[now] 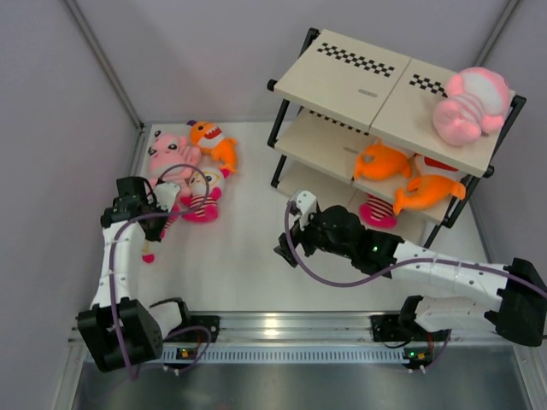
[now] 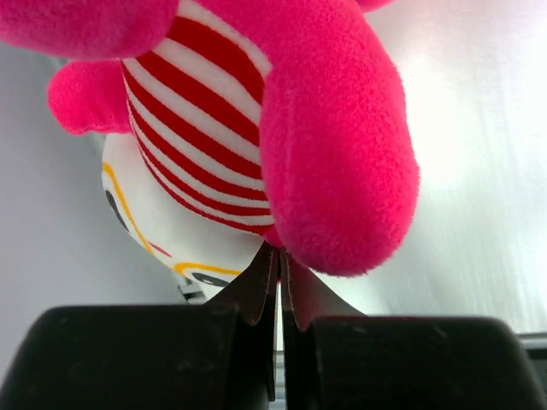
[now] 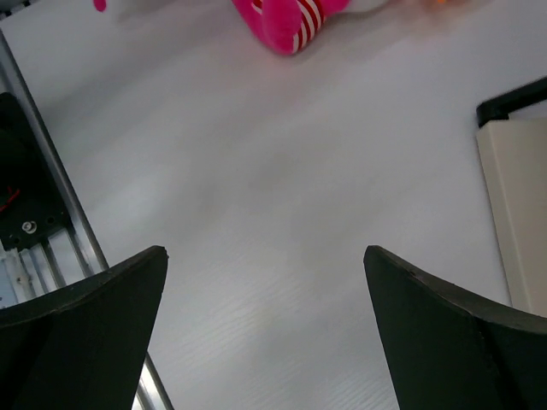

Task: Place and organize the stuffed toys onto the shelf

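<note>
The shelf (image 1: 359,81) stands at the back right. On it are a pale-pink striped animal (image 1: 466,107) on the top board, two orange fish (image 1: 385,161) on the middle board and a small magenta toy (image 1: 376,211) on the lowest board. My left gripper (image 1: 168,209) is shut on a magenta toy with red-white stripes (image 1: 154,243) at the table's left. In the left wrist view its tips (image 2: 279,252) pinch that toy (image 2: 333,145) at its lower edge. My right gripper (image 1: 286,248) is open and empty over the table's middle, and the right wrist view (image 3: 265,252) shows only table between its fingers.
Loose toys lie at the back left: a pale-pink animal (image 1: 171,154), an orange fish (image 1: 215,141), another magenta striped toy (image 1: 203,207), also in the right wrist view (image 3: 286,21). A shelf corner (image 3: 513,196) is at that view's right. A metal rail (image 1: 282,329) runs along the near edge.
</note>
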Controlling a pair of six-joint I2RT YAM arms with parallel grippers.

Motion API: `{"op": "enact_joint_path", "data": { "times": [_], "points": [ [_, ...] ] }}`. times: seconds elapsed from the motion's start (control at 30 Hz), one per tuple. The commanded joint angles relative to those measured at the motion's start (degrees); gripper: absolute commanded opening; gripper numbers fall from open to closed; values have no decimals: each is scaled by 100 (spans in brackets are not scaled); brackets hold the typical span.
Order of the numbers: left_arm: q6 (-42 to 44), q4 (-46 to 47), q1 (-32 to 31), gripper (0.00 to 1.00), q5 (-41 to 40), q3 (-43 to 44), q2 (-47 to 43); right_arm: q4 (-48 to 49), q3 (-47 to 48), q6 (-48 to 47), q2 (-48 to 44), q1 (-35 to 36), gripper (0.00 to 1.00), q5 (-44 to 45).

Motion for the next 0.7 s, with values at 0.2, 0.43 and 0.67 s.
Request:
{"op": "enact_joint_path", "data": {
  "times": [0.2,0.43,0.67],
  "points": [
    [979,-777,-191,0,2475,266,-830,2666,899,-200,895,-851,98,-3306],
    [1385,-1016,-736,0,3557,-129,-1542,2668,2389,-16,2486,-914,93,-3676],
    [1481,-1288,-868,0,3654,-270,-1788,2193,4190,458,3919,-896,100,-3641]
  ]
}}
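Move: Between the hands lies the meeting place: from the left hand, which already pinches the pink striped toy, the open right gripper is some 33 cm to the right, about 5 cm back and slightly higher. From the right hand, the held toy is about 33 cm left, 5 cm ahead and 9 cm lower. A second glasses toy lies 22 cm left of the right hand, 15 cm ahead and 15 cm below; the shelf's lower left corner stands 20 cm ahead, 2 cm left, 20 cm below. Bringing the two hands together, the left keeps its pinch on the pink striped toy and carries it some 13 cm right, drawing slightly back and up while swinging clockwise. The right hand sweeps about 16 cm left, rising and reaching forward past the shelf's lower left corner towards the held toy, rolling its left side up and turning counter-clockwise, fingers still wide. ##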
